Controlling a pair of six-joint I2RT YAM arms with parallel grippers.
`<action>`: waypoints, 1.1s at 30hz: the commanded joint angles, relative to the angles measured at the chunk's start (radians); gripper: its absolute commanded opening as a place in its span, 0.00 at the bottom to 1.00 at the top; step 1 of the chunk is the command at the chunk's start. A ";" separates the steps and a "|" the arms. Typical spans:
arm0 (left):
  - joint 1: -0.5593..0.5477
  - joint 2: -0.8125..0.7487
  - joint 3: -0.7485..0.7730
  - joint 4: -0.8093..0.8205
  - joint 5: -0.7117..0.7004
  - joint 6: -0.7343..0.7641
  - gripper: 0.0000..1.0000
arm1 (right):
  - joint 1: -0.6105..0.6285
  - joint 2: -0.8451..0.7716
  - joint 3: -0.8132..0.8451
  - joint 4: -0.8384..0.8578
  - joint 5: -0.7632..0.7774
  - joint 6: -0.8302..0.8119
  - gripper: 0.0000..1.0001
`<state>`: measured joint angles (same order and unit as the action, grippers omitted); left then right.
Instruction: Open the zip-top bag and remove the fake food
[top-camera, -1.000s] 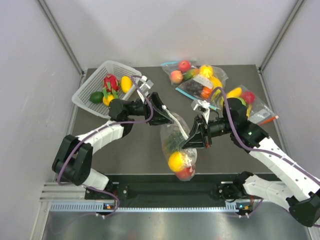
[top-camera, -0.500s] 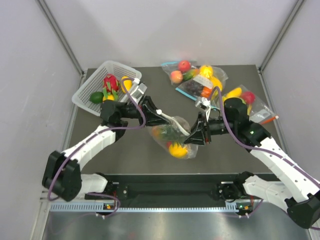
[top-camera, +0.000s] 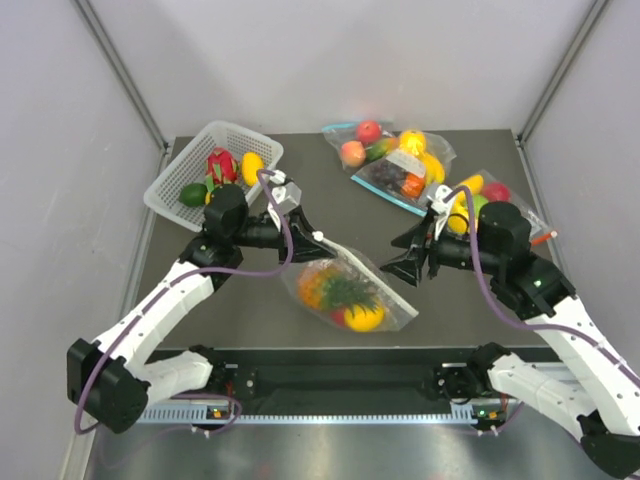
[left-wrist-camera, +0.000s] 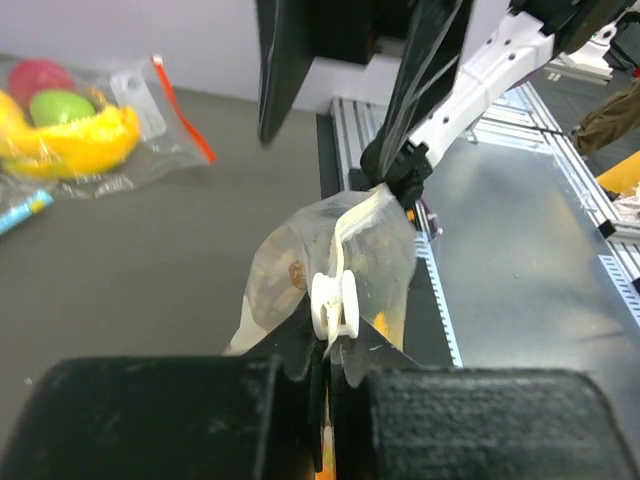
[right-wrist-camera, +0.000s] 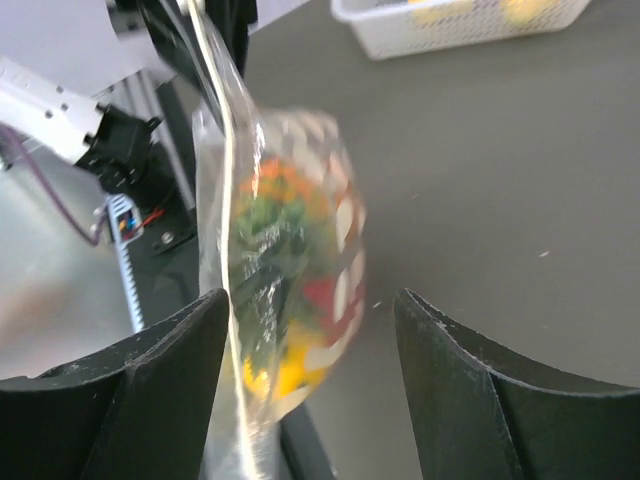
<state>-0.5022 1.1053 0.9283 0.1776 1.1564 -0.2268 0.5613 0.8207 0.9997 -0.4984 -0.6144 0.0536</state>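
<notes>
The dotted zip-top bag hangs slanted above the dark table between the arms. Inside it the fake food shows: a pineapple, a yellow fruit and a small red piece. My left gripper is shut on the bag's upper left corner, pinching the zip edge just behind the white slider. My right gripper stands open to the right of the bag and holds nothing. In the right wrist view the bag hangs blurred between the spread fingers, close to the left one.
A white basket with fruit stands at the back left. Two other clear bags of fruit lie at the back right, one with a blue strip, one with a red-orange strip. The table's front rail runs below the bag.
My right gripper opened, released the bag and drew back to the right. My left gripper shut on the zip edge and pulled left. The bag still hangs above the table, from my left gripper.
</notes>
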 joint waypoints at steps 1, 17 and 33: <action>-0.018 0.001 -0.008 -0.107 -0.043 0.110 0.00 | -0.012 -0.044 0.051 0.079 0.102 -0.026 0.67; -0.117 0.123 -0.029 -0.155 -0.265 0.276 0.00 | 0.071 0.139 0.037 0.368 0.096 0.104 0.55; -0.133 0.139 -0.017 -0.145 -0.184 0.285 0.00 | 0.184 0.261 0.024 0.408 0.131 0.031 0.41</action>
<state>-0.6304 1.2480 0.8989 0.0208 0.9092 0.0391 0.7334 1.0756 1.0042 -0.1562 -0.4751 0.1200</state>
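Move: At the fingertips of the shut left hand is the zip's white slider end, which lies about 13 cm to the right hand's left, 2 cm ahead and some 2 cm above it. The food in the bag sits roughly 4 cm back, 5 cm right and 12 cm below the left hand. From the right hand, the zip's loose far end is about 8 cm back, 4 cm right and 6 cm lower. Lowering the slider end it still pinches, the left hand sinks about 9 cm, easing right and forward and rolling some 10 degrees, then holds still. The empty right hand first goes forward and slightly up, then sweeps about 7 cm left and sinks back towards the slider, its fingers closing partway from wide open until they hover close above the left fingertips; no grip shows yet. ##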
